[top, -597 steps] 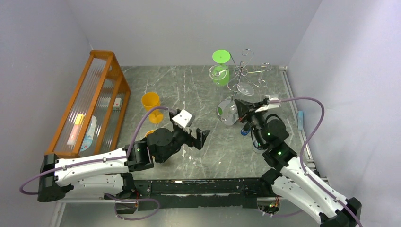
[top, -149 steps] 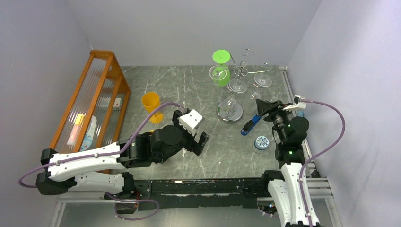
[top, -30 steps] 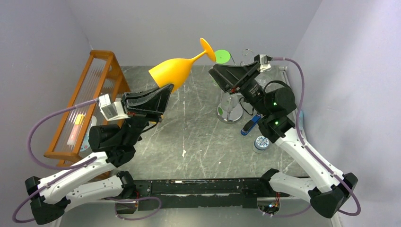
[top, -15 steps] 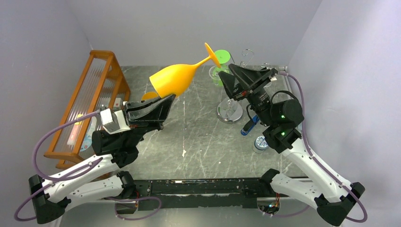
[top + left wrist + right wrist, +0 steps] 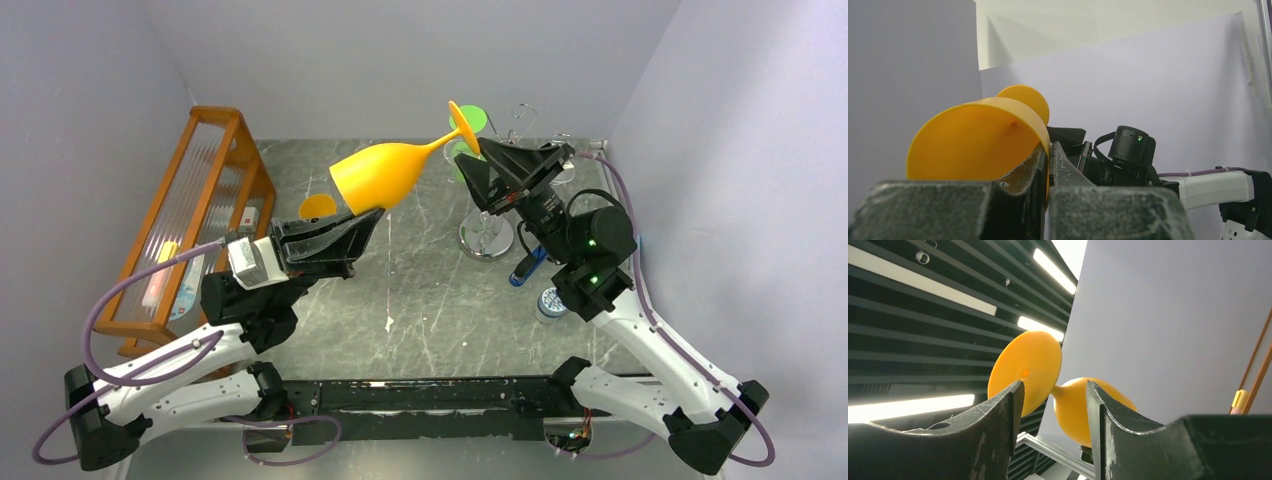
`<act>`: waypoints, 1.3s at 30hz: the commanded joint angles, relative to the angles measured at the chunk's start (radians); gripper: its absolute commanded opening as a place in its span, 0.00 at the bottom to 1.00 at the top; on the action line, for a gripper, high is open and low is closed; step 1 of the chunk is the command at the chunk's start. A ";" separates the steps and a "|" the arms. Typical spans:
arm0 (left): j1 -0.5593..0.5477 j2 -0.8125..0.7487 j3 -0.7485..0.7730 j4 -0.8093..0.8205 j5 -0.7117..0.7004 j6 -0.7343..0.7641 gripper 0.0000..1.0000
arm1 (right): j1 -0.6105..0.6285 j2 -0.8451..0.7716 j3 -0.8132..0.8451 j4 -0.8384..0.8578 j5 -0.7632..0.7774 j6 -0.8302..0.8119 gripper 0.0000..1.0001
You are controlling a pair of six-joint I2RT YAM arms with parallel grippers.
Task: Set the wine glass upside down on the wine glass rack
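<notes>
The orange wine glass (image 5: 385, 172) is up in the air, tilted, with its foot pointing up and to the right. My left gripper (image 5: 372, 218) is shut on the rim of its bowl, and the left wrist view shows the rim (image 5: 978, 140) pinched in the left gripper (image 5: 1048, 150). My right gripper (image 5: 474, 160) is open at the foot end. In the right wrist view the stem (image 5: 1058, 390) lies in line with the gap of the right gripper (image 5: 1054, 387), touching neither finger. The chrome wine glass rack (image 5: 487, 238) stands behind my right arm, mostly hidden.
A green glass (image 5: 468, 120) and clear glasses hang on the chrome rack. The orange wooden slatted rack (image 5: 195, 215) lines the left wall. A second orange wine glass stands on the table. A blue-handled tool (image 5: 530, 265) and a small round tin (image 5: 552, 300) lie at the right.
My left arm has carried the orange glass up, bringing its foot to the right gripper. The right gripper's fingers have opened around the stem.
</notes>
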 commanded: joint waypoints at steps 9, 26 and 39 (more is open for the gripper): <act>0.006 0.029 -0.026 0.057 0.038 0.014 0.05 | 0.008 0.009 -0.017 0.130 -0.027 0.059 0.34; 0.006 -0.011 -0.109 -0.003 -0.086 -0.041 0.51 | 0.007 0.005 -0.016 0.142 0.010 0.040 0.00; 0.006 -0.178 -0.211 -0.180 -0.402 -0.054 0.97 | 0.008 -0.039 -0.005 0.016 0.110 -0.092 0.00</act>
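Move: The left gripper already pinches the orange wine glass by its bowl rim. The stem, close under the foot, lies about 10 cm to that hand's right, 5 cm ahead and 4 cm up. From the half-open right gripper the stem is some 3 cm above, 2 cm left and 1 cm back. The rack's top stands roughly 18 cm ahead of the right hand, 7 cm right and 20 cm below; the green glass hangs about 24 cm ahead, straight on, some 28 cm down. Close the right gripper on the stem just under the foot, easing up and back about 3 cm each as it shuts, then hold and sink forward some 2 cm. Once it has nearly shut, open the left gripper wide off the rim and draw it down about 7 cm and forward 4–5 cm, tipping its fingers forward some 20 degrees and swinging left, away from the bowl, at the end. ##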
